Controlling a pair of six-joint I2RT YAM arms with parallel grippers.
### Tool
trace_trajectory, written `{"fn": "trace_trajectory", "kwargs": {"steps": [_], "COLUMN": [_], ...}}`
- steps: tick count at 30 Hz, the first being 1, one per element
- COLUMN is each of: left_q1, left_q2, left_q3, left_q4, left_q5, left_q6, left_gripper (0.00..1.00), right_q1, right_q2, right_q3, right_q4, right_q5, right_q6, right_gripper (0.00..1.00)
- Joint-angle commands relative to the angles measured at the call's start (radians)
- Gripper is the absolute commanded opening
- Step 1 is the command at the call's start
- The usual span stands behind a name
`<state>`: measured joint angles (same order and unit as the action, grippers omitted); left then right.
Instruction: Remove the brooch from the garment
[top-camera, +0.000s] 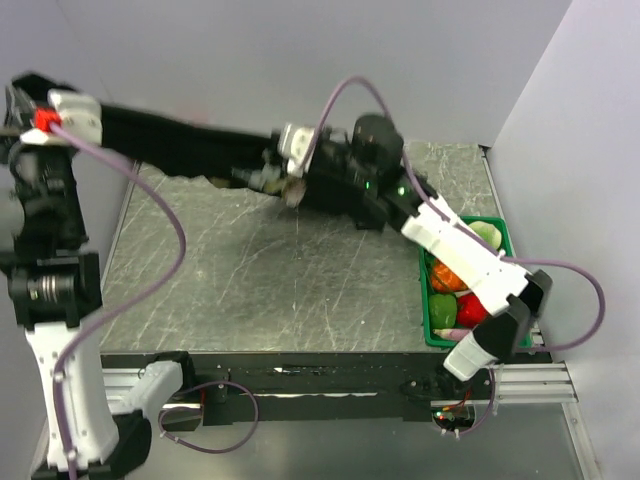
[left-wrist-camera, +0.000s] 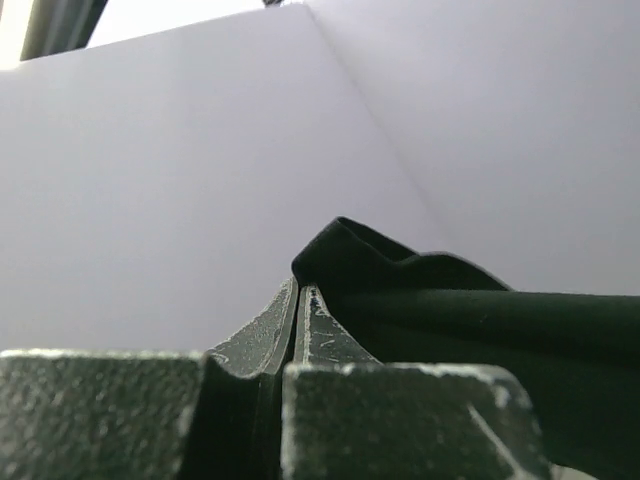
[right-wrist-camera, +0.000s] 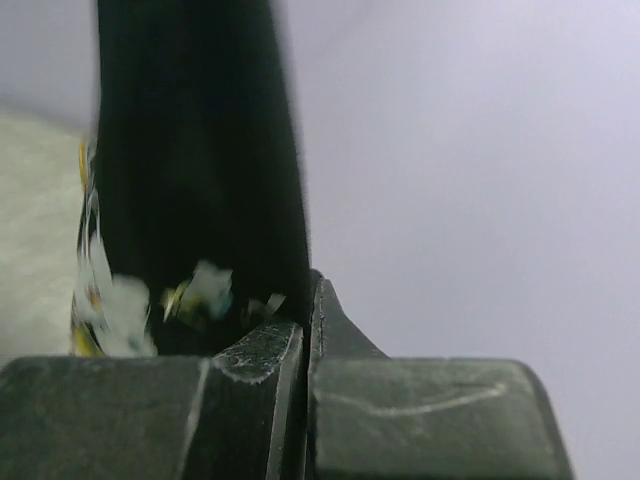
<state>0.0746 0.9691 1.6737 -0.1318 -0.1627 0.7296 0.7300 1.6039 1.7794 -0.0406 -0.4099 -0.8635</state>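
The garment, a black shirt, hangs stretched in the air above the back of the table between my two grippers. At the far left my left gripper is shut on one end of it; in the left wrist view the jaws meet with black fabric bunched at their tips. Near the middle, my right gripper is shut on the fabric as well. The right wrist view shows its tips pinching the black cloth, with blurred white and yellowish print below. I cannot make out the brooch.
A green basket with red, orange and green produce stands at the table's right edge, under the right arm. The grey marbled tabletop lies below the shirt. Pale walls close in at the back and on the right.
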Motion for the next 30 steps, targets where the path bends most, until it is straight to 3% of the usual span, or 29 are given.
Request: {"fn": "trace_trajectory", "kwargs": {"steps": [1, 4, 9, 12, 17, 20, 23, 27, 30], "left_q1": [0.002, 0.004, 0.008, 0.008, 0.01, 0.01, 0.008, 0.008, 0.008], "left_q2": [-0.116, -0.156, -0.124, -0.122, -0.153, -0.162, -0.121, -0.018, 0.065], "left_q3": [-0.162, -0.216, -0.198, -0.256, -0.511, -0.679, -0.772, -0.737, -0.694], "left_q4": [-0.023, -0.026, 0.006, -0.055, -0.175, -0.216, -0.253, -0.325, -0.391], "left_q5": [-0.06, -0.109, -0.159, -0.121, -0.02, 0.015, 0.032, 0.11, 0.169], "left_q6": [0.161, 0.197, 0.182, 0.168, 0.103, 0.07, -0.017, -0.191, -0.282], "left_gripper": [0.01, 0.01, 0.01, 0.01, 0.01, 0.01, 0.01, 0.01, 0.01], "right_q1": [0.035, 0.034, 0.013, -0.021, -0.07, -0.073, -0.07, -0.031, 0.0], "right_q2": [-0.105, -0.124, -0.044, 0.04, 0.152, 0.12, 0.019, -0.053, -0.015], "right_q3": [-0.225, -0.259, -0.142, -0.091, -0.049, -0.142, -0.357, -0.561, -0.595], "right_q4": [-0.086, -0.214, -0.384, -0.445, -0.593, -0.605, -0.521, -0.483, -0.424], "right_q5": [-0.024, -0.076, -0.139, -0.188, -0.253, -0.26, -0.279, -0.335, -0.36], "right_q6": [-0.054, -0.032, -0.002, 0.027, 0.051, 0.044, 0.043, 0.06, 0.177], "right_gripper": [0.0, 0.01, 0.09, 0.18, 0.47, 0.52, 0.53, 0.5, 0.5]}}
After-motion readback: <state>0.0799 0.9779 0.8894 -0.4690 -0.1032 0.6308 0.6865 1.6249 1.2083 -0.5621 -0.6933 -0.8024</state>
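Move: The black garment is stretched in the air between both closed hands. Its middle lies about 17 cm right of the left hand, 6 cm ahead and 11 cm lower; from the right hand it is some 17 cm left, 6 cm back and slightly higher. The bare tabletop where it goes is roughly 63 cm below the left hand and 20 cm right, level fore-and-aft; from the right hand 47 cm below, 12 cm back, 14 cm left. The vegetable crate sits about 41 cm right of the right hand, 15 cm back and 44 cm below. The right fingers let go of their end of the garment after sinking about 15 cm; half open, that hand briefly slows, then carries on down and back towards the table, 36 cm lower in all, tipping downward. The left keeps its pinch and swings down some 43 cm, slowly then fast, easing slightly forward while its fingers tip down about 60 degrees. ##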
